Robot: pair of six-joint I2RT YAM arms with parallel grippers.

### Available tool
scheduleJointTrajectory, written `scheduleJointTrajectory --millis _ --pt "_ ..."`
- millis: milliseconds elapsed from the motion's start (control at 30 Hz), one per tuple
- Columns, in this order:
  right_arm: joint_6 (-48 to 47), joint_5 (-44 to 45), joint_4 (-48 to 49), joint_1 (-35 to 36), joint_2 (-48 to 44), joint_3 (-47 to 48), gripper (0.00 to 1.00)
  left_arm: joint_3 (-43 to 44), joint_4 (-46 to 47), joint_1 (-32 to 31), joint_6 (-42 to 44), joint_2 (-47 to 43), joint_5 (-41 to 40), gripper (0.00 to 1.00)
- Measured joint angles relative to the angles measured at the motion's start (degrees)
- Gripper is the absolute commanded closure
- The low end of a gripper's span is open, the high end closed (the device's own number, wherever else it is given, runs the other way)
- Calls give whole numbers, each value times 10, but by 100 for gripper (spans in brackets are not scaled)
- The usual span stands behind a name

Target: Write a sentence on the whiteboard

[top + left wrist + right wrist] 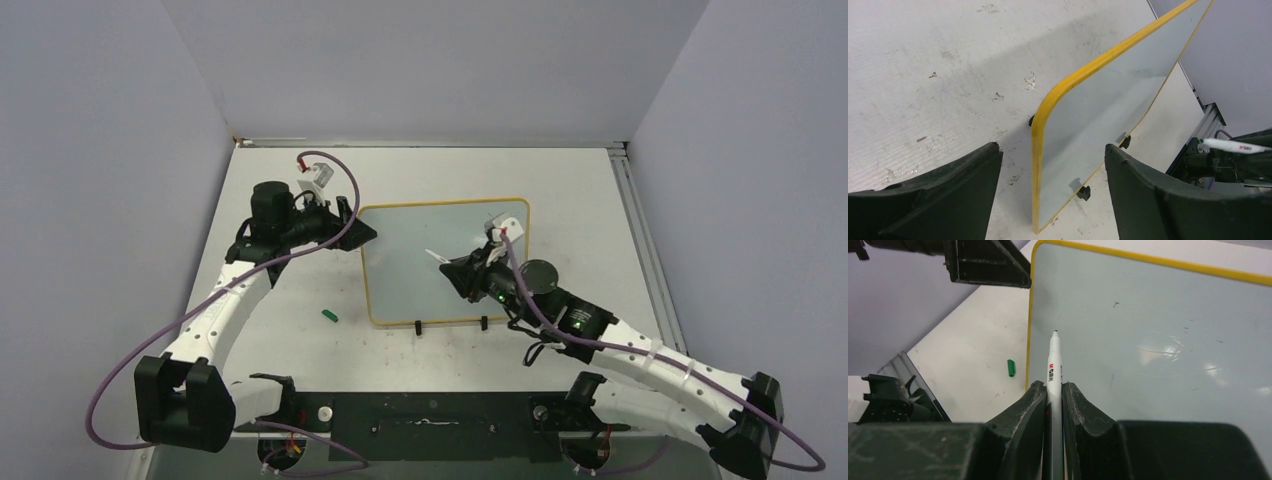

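Note:
The whiteboard point(440, 260) stands tilted on the table, with a yellow frame and a white face point(1158, 325). The sentence is not written yet; the face carries only a few faint specks. My left gripper point(352, 228) is open at the board's left edge point(1040, 150), one finger on each side, both clear of it point(1052, 150). My right gripper point(462, 272) is shut on a white marker point(1053, 360), gripping its barrel point(1054, 386). The marker's tip points at the board's left part, near the frame. The marker point(1233, 146) also shows in the left wrist view.
A green marker cap point(330, 315) lies on the table left of the board, also in the right wrist view point(1010, 367). Two black clip feet point(417, 326) hold the board's near edge. A metal rail point(640, 230) runs along the table's right side. Grey walls enclose the table.

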Motion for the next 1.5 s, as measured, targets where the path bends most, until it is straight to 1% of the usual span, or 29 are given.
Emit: scheduleJointTrajectory --millis 167,267,367,533,600,767,867,933,967,1033,1233,1500 --pt "-33 83 27 80 84 18 95 5 35 8 -2 30 41 42" --pt "-52 122 47 103 128 40 95 5 45 13 -2 33 55 48" --pt "-70 151 71 116 163 59 95 5 56 19 -3 33 63 51" --pt "-93 184 107 123 215 89 95 5 66 24 -3 33 66 59" --pt "-101 191 117 123 230 98 95 5 68 24 -3 33 66 64" --pt "-119 200 144 123 267 118 95 5 69 24 -1 33 66 70" --pt "-128 206 155 123 285 126 95 5 69 25 2 34 65 77" --pt "-133 208 160 123 294 130 95 5 69 26 5 35 64 80" --pt "-136 210 162 123 299 132 95 5 70 27 7 37 64 84" --pt "-139 213 168 123 304 133 95 5 73 27 13 39 63 86" --pt "-147 222 177 123 309 138 95 5 76 28 29 40 65 100" --pt "-155 229 181 123 331 154 95 3 80 28 47 40 66 100"
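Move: The whiteboard's raised left edge is about 2 cm ahead of my open left hand, nearly level with it. The board's far-left corner is roughly 5 cm ahead and a couple of centimetres up, and the green cap 14 cm back, 8 cm left and 16 cm down. From my right hand, already holding the marker, the board's upper-left part lies some 10 cm ahead, 15 cm left and 7 cm lower; my left fingers are 12 cm ahead, 17 cm left and slightly lower. I sweep the marker in my right hand about 11 cm left, dipping early, then also some 5 cm forward, towards the board's upper-left part, tipping the fingers farther down while keeping my grip. Meanwhile my left hand eases about 2 cm forward and closes its fingers, pinching the board's left edge just below the far corner. ##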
